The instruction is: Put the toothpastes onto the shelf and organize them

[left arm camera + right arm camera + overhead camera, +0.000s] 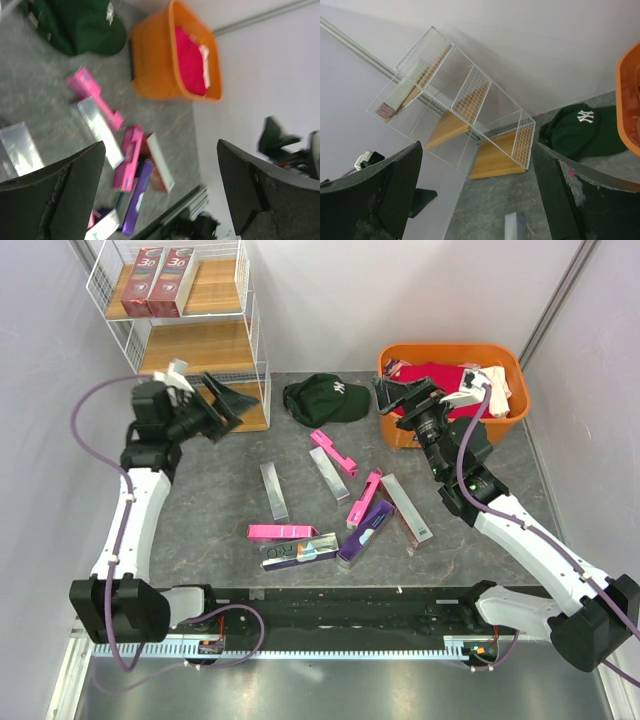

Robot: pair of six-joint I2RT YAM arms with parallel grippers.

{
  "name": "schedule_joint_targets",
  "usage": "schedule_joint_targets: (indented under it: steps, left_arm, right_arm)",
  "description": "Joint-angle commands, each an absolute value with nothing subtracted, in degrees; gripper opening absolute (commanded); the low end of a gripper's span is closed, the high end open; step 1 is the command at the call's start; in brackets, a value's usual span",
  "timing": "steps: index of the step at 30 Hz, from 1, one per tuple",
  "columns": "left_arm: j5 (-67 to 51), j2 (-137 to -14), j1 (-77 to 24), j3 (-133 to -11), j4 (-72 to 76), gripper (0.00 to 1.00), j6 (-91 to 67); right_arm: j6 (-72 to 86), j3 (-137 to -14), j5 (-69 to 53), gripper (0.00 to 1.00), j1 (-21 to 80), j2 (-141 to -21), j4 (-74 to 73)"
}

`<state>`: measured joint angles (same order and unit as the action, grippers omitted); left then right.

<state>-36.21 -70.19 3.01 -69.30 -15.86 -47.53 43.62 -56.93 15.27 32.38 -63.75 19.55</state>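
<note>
The white wire shelf [190, 330] stands at the back left, and two dark red toothpastes [162, 282] lie side by side on its top board. Several more toothpastes lie loose mid-table: silver [273, 490], pink [333, 452], purple [365, 532], holographic [300, 552]. My left gripper [240, 410] hangs open and empty just in front of the shelf's bottom board, its wrist view looking over the loose boxes [131, 157]. My right gripper [395, 398] is open and empty beside the tub; its wrist view shows the shelf [470, 115] and one silver box [516, 227].
An orange tub [452, 355] holding red and white cloth stands at the back right, right behind my right gripper. A dark green cap [325, 398] lies between tub and shelf. Grey walls close in on both sides.
</note>
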Motion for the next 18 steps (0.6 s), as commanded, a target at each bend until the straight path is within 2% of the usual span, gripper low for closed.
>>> schedule_joint_targets:
  steps: [1,8,18]
  left_arm:
    - [-28.57,-70.40,-5.96,-64.26,-21.18,1.00,-37.10]
    - [-22.68,-73.83,-18.88,-59.95,-21.00,1.00,-33.75]
    - [-19.60,-76.20,-22.94,-54.76,-20.13,1.00,-35.77]
  right_arm:
    - [41.75,-56.25,14.85,0.98,32.26,-64.07,17.67]
    - [34.56,-55.55,16.26,0.98,32.08,-65.21,8.73]
    - [27.86,-55.20,17.40,0.98,31.03,-70.13,-9.57]
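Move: The silver toothpaste box in the centre lies about 18 cm to the left hand's right, level with it and some 32 cm below; the left silver box is 5 cm back and 4 cm right. From the right hand, the red-sided box lies about 9 cm back, 7 cm right and 39 cm below, with the middle pink box 7 cm back and 4 cm left, and the purple box 16 cm back and 4 cm left. Bring the left gripper down about 17 cm from beside the shelf, carrying it some 11 cm right and 7 cm back over the boxes, tipping the fingers down and swinging them clockwise. Meanwhile sink the right gripper about 13 cm, gently at first then faster, nosing it down and rolling its left side under by some 25 degrees. Keep both wide open, touching nothing. ##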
